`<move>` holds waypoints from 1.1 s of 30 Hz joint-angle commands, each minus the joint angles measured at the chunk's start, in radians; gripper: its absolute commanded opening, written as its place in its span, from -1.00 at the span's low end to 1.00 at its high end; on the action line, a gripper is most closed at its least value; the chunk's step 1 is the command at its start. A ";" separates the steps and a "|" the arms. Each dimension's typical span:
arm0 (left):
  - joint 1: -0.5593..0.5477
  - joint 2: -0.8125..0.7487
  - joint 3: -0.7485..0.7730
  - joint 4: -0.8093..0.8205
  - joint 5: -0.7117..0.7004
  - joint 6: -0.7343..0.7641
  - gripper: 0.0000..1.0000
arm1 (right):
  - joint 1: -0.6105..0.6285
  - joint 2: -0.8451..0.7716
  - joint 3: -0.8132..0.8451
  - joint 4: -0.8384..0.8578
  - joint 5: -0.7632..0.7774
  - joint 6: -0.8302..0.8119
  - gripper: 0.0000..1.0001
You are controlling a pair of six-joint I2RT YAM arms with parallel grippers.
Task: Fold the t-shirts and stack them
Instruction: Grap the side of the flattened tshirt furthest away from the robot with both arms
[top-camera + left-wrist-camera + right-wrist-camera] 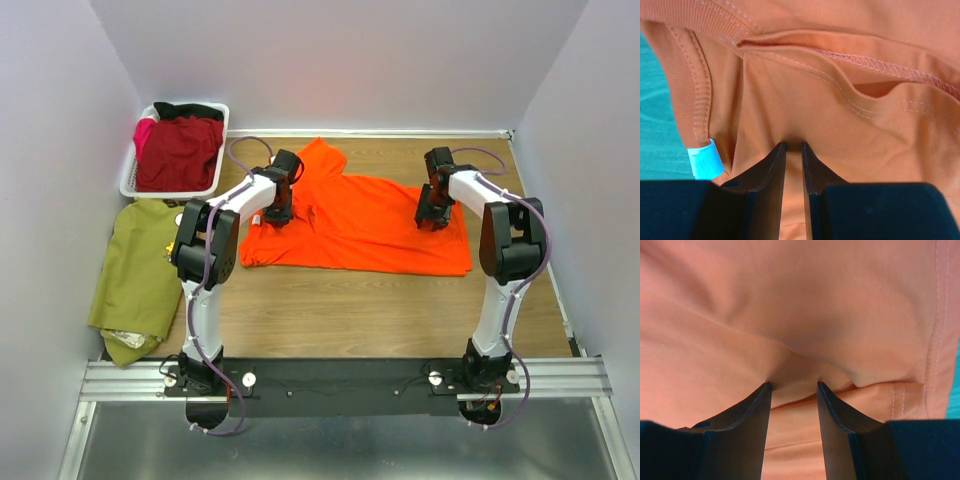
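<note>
A bright orange t-shirt [360, 225] lies spread across the wooden table, one sleeve folded up at the back. My left gripper [278, 212] is down on its left part by the collar. In the left wrist view the narrow jaws [793, 144] stand slightly apart on the orange cloth [840, 125]. My right gripper [435, 215] presses on the shirt's right part. Its jaws [793, 383] stand wider, with the orange cloth [815, 300] lying under the tips. A dark red t-shirt [180, 150] lies in the basket. An olive green one [135, 270] lies at the left.
The white slatted basket [128, 180] stands at the back left, by the wall. A pale blue neck label [705, 159] shows at the collar beside my left fingers. Bare table [380, 310] runs between the shirt and the arm bases.
</note>
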 commanded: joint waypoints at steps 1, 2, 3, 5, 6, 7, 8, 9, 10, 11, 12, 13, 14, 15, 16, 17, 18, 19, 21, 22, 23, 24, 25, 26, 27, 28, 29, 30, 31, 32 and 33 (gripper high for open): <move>-0.001 0.016 -0.048 -0.127 -0.096 -0.066 -0.45 | -0.003 -0.015 -0.064 -0.005 0.050 0.007 0.01; -0.001 0.012 -0.062 -0.148 -0.107 -0.090 -0.44 | -0.003 -0.020 -0.075 -0.008 0.053 0.008 0.01; -0.001 0.007 -0.094 -0.156 -0.107 -0.098 -0.44 | -0.003 -0.027 -0.084 -0.011 0.059 0.010 0.01; -0.003 -0.017 -0.129 -0.164 -0.086 -0.112 -0.44 | -0.001 -0.037 -0.114 -0.022 0.065 0.014 0.01; -0.004 -0.028 -0.168 -0.166 -0.079 -0.124 -0.44 | -0.003 -0.041 -0.125 -0.026 0.068 0.014 0.01; -0.007 -0.047 -0.183 -0.166 -0.070 -0.127 -0.44 | -0.001 -0.052 -0.138 -0.032 0.070 0.016 0.01; -0.009 -0.053 -0.197 -0.172 -0.061 -0.130 -0.44 | -0.003 -0.058 -0.157 -0.041 0.068 0.016 0.01; -0.015 -0.059 -0.220 -0.176 -0.061 -0.139 -0.44 | -0.001 -0.066 -0.171 -0.046 0.068 0.017 0.01; -0.026 -0.070 -0.232 -0.178 -0.059 -0.144 -0.44 | -0.001 -0.081 -0.184 -0.052 0.071 0.017 0.01; -0.032 -0.076 -0.245 -0.184 -0.049 -0.149 -0.44 | -0.001 -0.089 -0.194 -0.061 0.071 0.017 0.01; -0.038 -0.080 -0.269 -0.184 -0.043 -0.153 -0.44 | -0.003 -0.095 -0.217 -0.068 0.074 0.017 0.01; -0.053 -0.090 -0.281 -0.182 -0.036 -0.164 -0.43 | -0.003 -0.101 -0.227 -0.074 0.077 0.019 0.01; -0.058 -0.093 -0.294 -0.184 -0.033 -0.168 -0.43 | 0.000 -0.118 -0.240 -0.078 0.079 0.019 0.01; -0.064 -0.096 -0.317 -0.181 -0.035 -0.173 -0.44 | -0.003 -0.124 -0.250 -0.078 0.084 0.019 0.01; -0.069 -0.100 -0.329 -0.178 -0.035 -0.181 -0.43 | -0.001 -0.132 -0.271 -0.081 0.087 0.019 0.01; -0.073 -0.103 -0.337 -0.182 -0.029 -0.185 -0.44 | -0.003 -0.138 -0.277 -0.083 0.085 0.017 0.01; -0.078 -0.108 -0.355 -0.182 -0.024 -0.188 -0.43 | -0.003 -0.145 -0.283 -0.084 0.087 0.016 0.01; -0.083 -0.125 -0.367 -0.182 -0.021 -0.195 -0.44 | -0.001 -0.150 -0.296 -0.085 0.093 0.019 0.01; -0.098 -0.148 -0.396 -0.173 -0.010 -0.201 -0.43 | -0.003 -0.164 -0.300 -0.089 0.096 0.020 0.01; -0.101 -0.163 -0.403 -0.175 -0.010 -0.204 -0.43 | -0.001 -0.168 -0.300 -0.091 0.096 0.020 0.01; -0.103 -0.168 -0.404 -0.181 -0.015 -0.205 -0.43 | -0.001 -0.172 -0.299 -0.091 0.096 0.022 0.01; -0.103 -0.172 -0.398 -0.187 -0.021 -0.205 -0.43 | -0.003 -0.179 -0.294 -0.091 0.097 0.023 0.01; -0.103 -0.180 -0.387 -0.193 -0.035 -0.205 -0.43 | -0.003 -0.184 -0.290 -0.094 0.097 0.026 0.01; -0.101 -0.186 -0.369 -0.208 -0.050 -0.205 -0.43 | -0.003 -0.188 -0.274 -0.094 0.096 0.030 0.01; -0.103 -0.192 -0.346 -0.216 -0.079 -0.201 -0.44 | -0.003 -0.193 -0.264 -0.094 0.094 0.033 0.01; -0.103 -0.206 -0.282 -0.222 -0.098 -0.195 -0.44 | -0.003 -0.207 -0.250 -0.095 0.099 0.034 0.01; -0.103 -0.211 -0.244 -0.228 -0.110 -0.189 -0.44 | -0.001 -0.211 -0.236 -0.097 0.097 0.037 0.01; -0.103 -0.215 -0.204 -0.233 -0.142 -0.184 -0.45 | -0.003 -0.219 -0.205 -0.097 0.094 0.037 0.01; -0.103 -0.220 -0.126 -0.233 -0.148 -0.172 -0.45 | -0.001 -0.231 -0.188 -0.097 0.090 0.039 0.01; -0.103 -0.222 -0.087 -0.222 -0.153 -0.161 -0.45 | -0.003 -0.239 -0.173 -0.098 0.087 0.040 0.01; -0.103 -0.217 -0.052 -0.218 -0.170 -0.152 -0.45 | -0.003 -0.242 -0.136 -0.098 0.084 0.036 0.01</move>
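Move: Some 20 cm straight ahead of the left fingertips lies the t-shirt's far edge, with the far sleeve's tip about 26 cm ahead and 11 cm to the right; the small white tag is roughly 6 cm left and 1 cm back. From the right fingertips the far edge is about 12 cm straight ahead, and the hem end level with them, 8 cm to the right. All of it lies at about fingertip height. Dragging the orange t-shirt back towards the robot, both hands keep their partly open fingertips down on the cloth: the left goes back about 11 cm, the right about 8 cm and a little to its right. Both lean their fingertips back some 5 to 10 degrees; at the end the left turns upward and rises about 1 cm, coming off the cloth. ##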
